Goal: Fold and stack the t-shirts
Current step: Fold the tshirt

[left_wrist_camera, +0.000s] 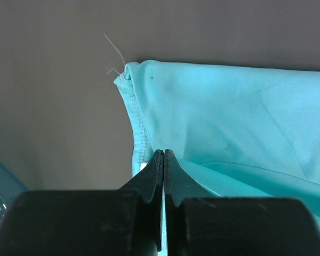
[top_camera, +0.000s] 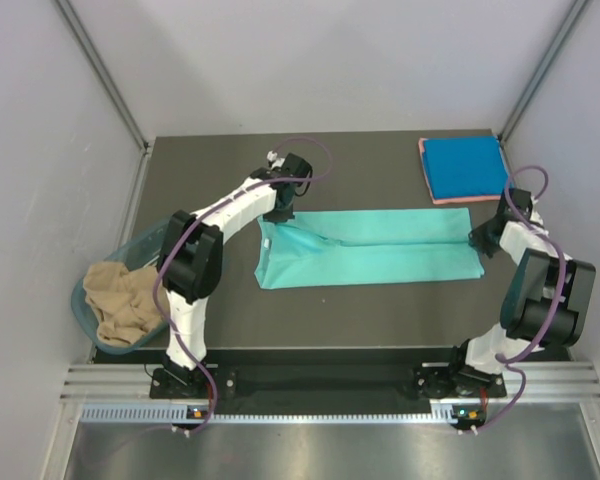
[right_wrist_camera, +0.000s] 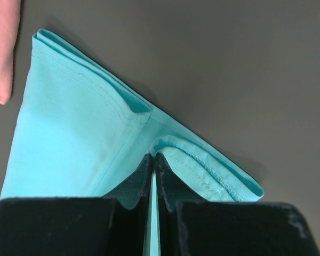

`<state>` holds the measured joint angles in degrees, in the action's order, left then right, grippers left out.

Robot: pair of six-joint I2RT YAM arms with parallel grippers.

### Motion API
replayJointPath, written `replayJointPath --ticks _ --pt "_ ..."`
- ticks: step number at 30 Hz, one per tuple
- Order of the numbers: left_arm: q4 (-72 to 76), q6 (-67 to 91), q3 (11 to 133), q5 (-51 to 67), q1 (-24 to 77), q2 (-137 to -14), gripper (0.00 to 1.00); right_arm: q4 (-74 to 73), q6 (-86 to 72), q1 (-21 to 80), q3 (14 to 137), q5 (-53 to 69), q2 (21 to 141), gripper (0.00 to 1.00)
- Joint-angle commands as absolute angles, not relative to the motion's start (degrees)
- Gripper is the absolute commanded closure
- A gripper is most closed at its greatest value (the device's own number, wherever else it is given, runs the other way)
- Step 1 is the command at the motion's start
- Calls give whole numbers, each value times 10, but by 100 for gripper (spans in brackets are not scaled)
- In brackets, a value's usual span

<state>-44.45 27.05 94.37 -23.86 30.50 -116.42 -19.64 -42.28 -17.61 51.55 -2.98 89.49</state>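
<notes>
A teal-green t-shirt [top_camera: 370,250] lies folded into a long band across the middle of the table. My left gripper [top_camera: 278,215] is at its far left corner, shut with the cloth's edge pinched between the jaws [left_wrist_camera: 164,153]; the shirt [left_wrist_camera: 229,117] spreads to the right beyond them. At the right end my right gripper [top_camera: 477,240] is also shut, on a hemmed fold [right_wrist_camera: 153,156] of the same shirt [right_wrist_camera: 69,133]. A folded bright blue t-shirt [top_camera: 464,167] rests on a pink one [top_camera: 423,165] at the back right. A tan t-shirt [top_camera: 120,300] is bunched in a tub.
The translucent teal tub [top_camera: 130,243] sits at the table's left edge beside the left arm; its rim [left_wrist_camera: 0,181] shows in the left wrist view. The pink edge [right_wrist_camera: 2,53] shows at the right wrist view's upper left. Grey walls enclose the table.
</notes>
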Motion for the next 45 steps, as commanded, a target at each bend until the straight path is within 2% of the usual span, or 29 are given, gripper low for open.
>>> replayJointPath --ticks 1,8,10,14,18,27,34,35,40,44,45 --pt "-443 258 970 -250 299 -1176 100 -183 -428 -164 549 -45 905 100" --pt "-448 252 989 -262 298 -1200 100 -191 -418 -162 564 -39 931 100" --pt "-450 250 992 -260 298 -1205 100 -193 -416 -161 568 -41 933 93" --pt "-444 244 1008 -254 298 -1208 100 -210 -418 -162 572 -50 930 91" --pt "-463 250 1036 -258 298 -1218 100 -227 -422 -161 577 -59 921 80" --pt "-471 248 1073 -255 298 -1233 98 -266 -421 -160 582 -71 872 70" --pt "-514 231 1128 -309 287 -1239 56 -290 -403 -154 570 -67 810 68" --pt "-514 228 1126 -314 285 -1234 53 -290 -398 -148 566 -62 803 68" --pt "-527 227 1088 -277 287 -1167 52 -273 -346 -93 564 29 778 66" --pt "-469 213 982 -126 295 -1088 52 -236 -284 -5 582 119 801 62" --pt "-447 211 956 -40 295 -1060 53 -232 -280 23 593 128 819 62"
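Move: The shirt's folded-over flap is still pinched at both ends. From the left hand, the shirt's far-left corner, which its end is being taken towards, lies about 4 cm ahead, 3 cm left and 3 cm below; the near-left corner is some 14 cm back and 4 cm left. The right flap corner is in the right fingers, with the shirt's far-right corner about 8 cm ahead, 1 cm left, and the blue stack 16 cm ahead, 2 cm left. The flap's left end is dipped a little, then drawn about 5 cm forward towards the far edge by the left hand, whose fingers open to half and let go before it backs off and rises. The flap's right corner is pressed down barely a centimetre and released as the right fingers part; that hand lifts some 7 cm, then swings 11 cm left over the shirt, turning about 25 degrees counter-clockwise. ##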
